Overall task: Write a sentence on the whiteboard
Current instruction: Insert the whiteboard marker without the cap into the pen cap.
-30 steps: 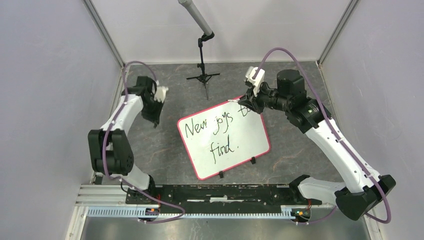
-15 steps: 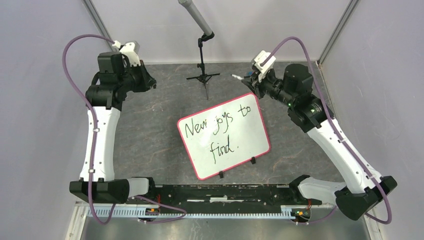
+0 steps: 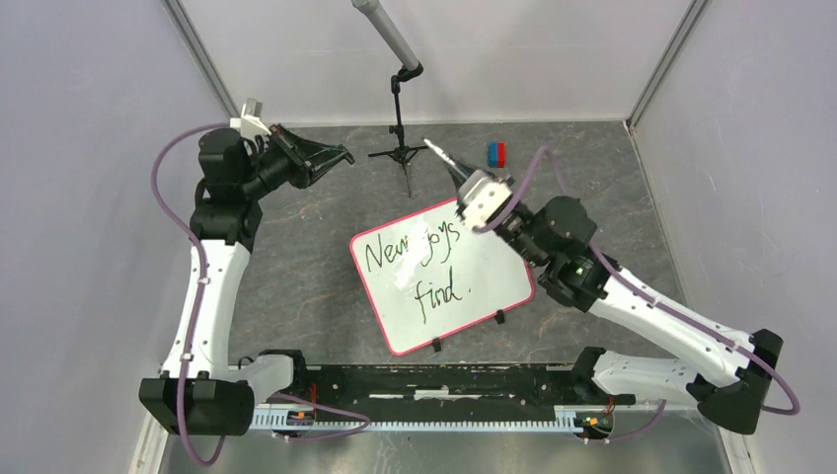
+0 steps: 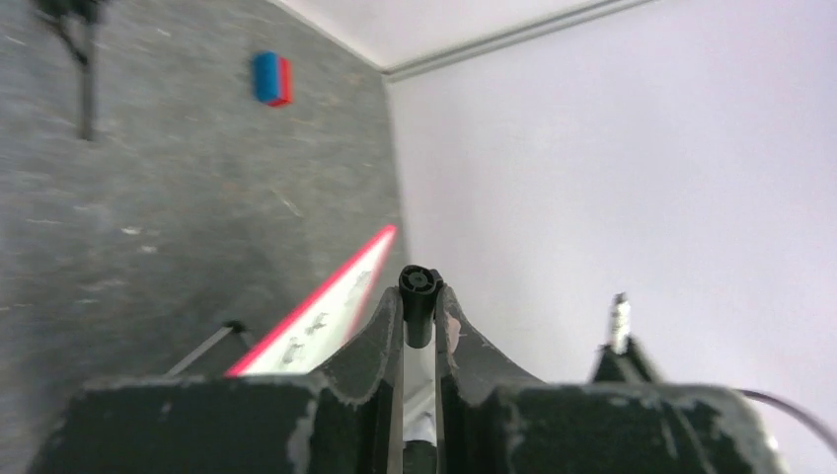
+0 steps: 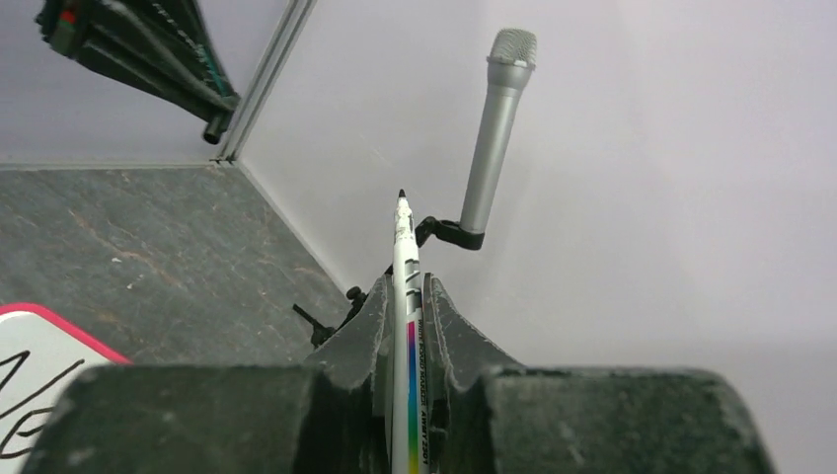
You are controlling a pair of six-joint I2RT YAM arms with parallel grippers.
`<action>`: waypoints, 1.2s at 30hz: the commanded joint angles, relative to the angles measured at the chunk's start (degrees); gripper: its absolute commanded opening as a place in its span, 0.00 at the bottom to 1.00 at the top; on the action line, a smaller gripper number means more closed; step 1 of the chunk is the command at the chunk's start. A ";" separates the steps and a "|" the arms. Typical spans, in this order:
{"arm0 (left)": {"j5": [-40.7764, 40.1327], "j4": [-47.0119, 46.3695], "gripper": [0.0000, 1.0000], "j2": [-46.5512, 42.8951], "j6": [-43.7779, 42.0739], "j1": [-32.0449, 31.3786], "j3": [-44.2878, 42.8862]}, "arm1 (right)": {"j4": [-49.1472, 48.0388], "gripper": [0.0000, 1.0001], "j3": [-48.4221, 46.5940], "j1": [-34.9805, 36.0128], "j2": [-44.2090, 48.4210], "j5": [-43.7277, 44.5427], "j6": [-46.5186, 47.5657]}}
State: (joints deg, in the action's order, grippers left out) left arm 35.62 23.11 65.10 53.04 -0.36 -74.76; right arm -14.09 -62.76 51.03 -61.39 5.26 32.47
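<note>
The whiteboard [image 3: 464, 296] lies flat in the middle of the table, white with a pink-red rim. The sentence [image 3: 395, 250] reads "New joys" and "find." in black; my right arm hides one word. My right gripper [image 3: 458, 176] hovers over the board's far right corner, shut on a white marker [image 3: 439, 156] whose tip points back-left. The marker [image 5: 402, 237] stands between the right gripper's [image 5: 402, 288] jaws. My left gripper [image 3: 339, 156] is raised at the back left, shut on a small black marker cap [image 4: 419, 288]. The board's rim [image 4: 326, 301] shows below it.
A grey microphone [image 3: 388, 35] on a small black tripod [image 3: 401, 153] stands at the back centre; it also shows in the right wrist view [image 5: 498, 118]. A blue and red block [image 3: 496, 154] lies at the back right, also in the left wrist view [image 4: 271, 79]. Walls enclose three sides.
My right arm has risen, now over the board's far right corner, uncovering the blue and red block. My left gripper has turned right, toward the tripod.
</note>
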 commanded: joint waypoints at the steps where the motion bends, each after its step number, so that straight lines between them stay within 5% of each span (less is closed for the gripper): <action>1: 9.16 -27.77 0.02 -3.05 30.06 0.27 9.29 | -14.90 0.00 5.91 6.70 1.62 8.18 15.76; 8: 10.43 -43.54 0.02 -6.29 41.19 1.95 17.47 | -17.37 0.00 14.65 20.63 4.87 10.96 36.32; 16: 15.84 -45.33 0.03 -8.52 38.63 -2.17 19.36 | -24.88 0.00 20.41 30.62 3.08 17.26 55.09; 25: 16.82 -40.43 0.02 -13.02 36.26 -3.19 21.59 | -36.21 0.00 23.54 32.91 0.41 22.13 65.13; 36: 11.76 -40.34 0.02 -15.05 36.13 -6.61 26.20 | -37.82 0.00 20.28 33.53 -3.43 27.12 67.38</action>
State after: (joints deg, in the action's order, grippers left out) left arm 49.41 -16.32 51.35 89.45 -5.91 -48.99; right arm -47.46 -39.44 84.01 -64.51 30.15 98.50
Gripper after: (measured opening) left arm 0.165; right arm 0.145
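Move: My right hand grips the uncapped marker, its nib forward and left. The pen cap in my left fingers lies some 20 cm to that right hand's left, 6 cm ahead and about 6 cm lower. The whiteboard is almost straight below the right hand, 2 cm ahead, 3 cm left, 43 cm down. From my left hand, the marker it must meet is about 20 cm right, 5 cm back and 6 cm higher. I swing my right hand back about 12 cm, with some 5 cm left and 5 cm down, then nearly hold it there while rolling the marker about 50 degrees, nib still forward-left. My left hand draws back roughly 9 cm and 5 cm right, rising then dipping, and turns the cap clockwise and a little upward towards the nib. Both grips stay shut. ##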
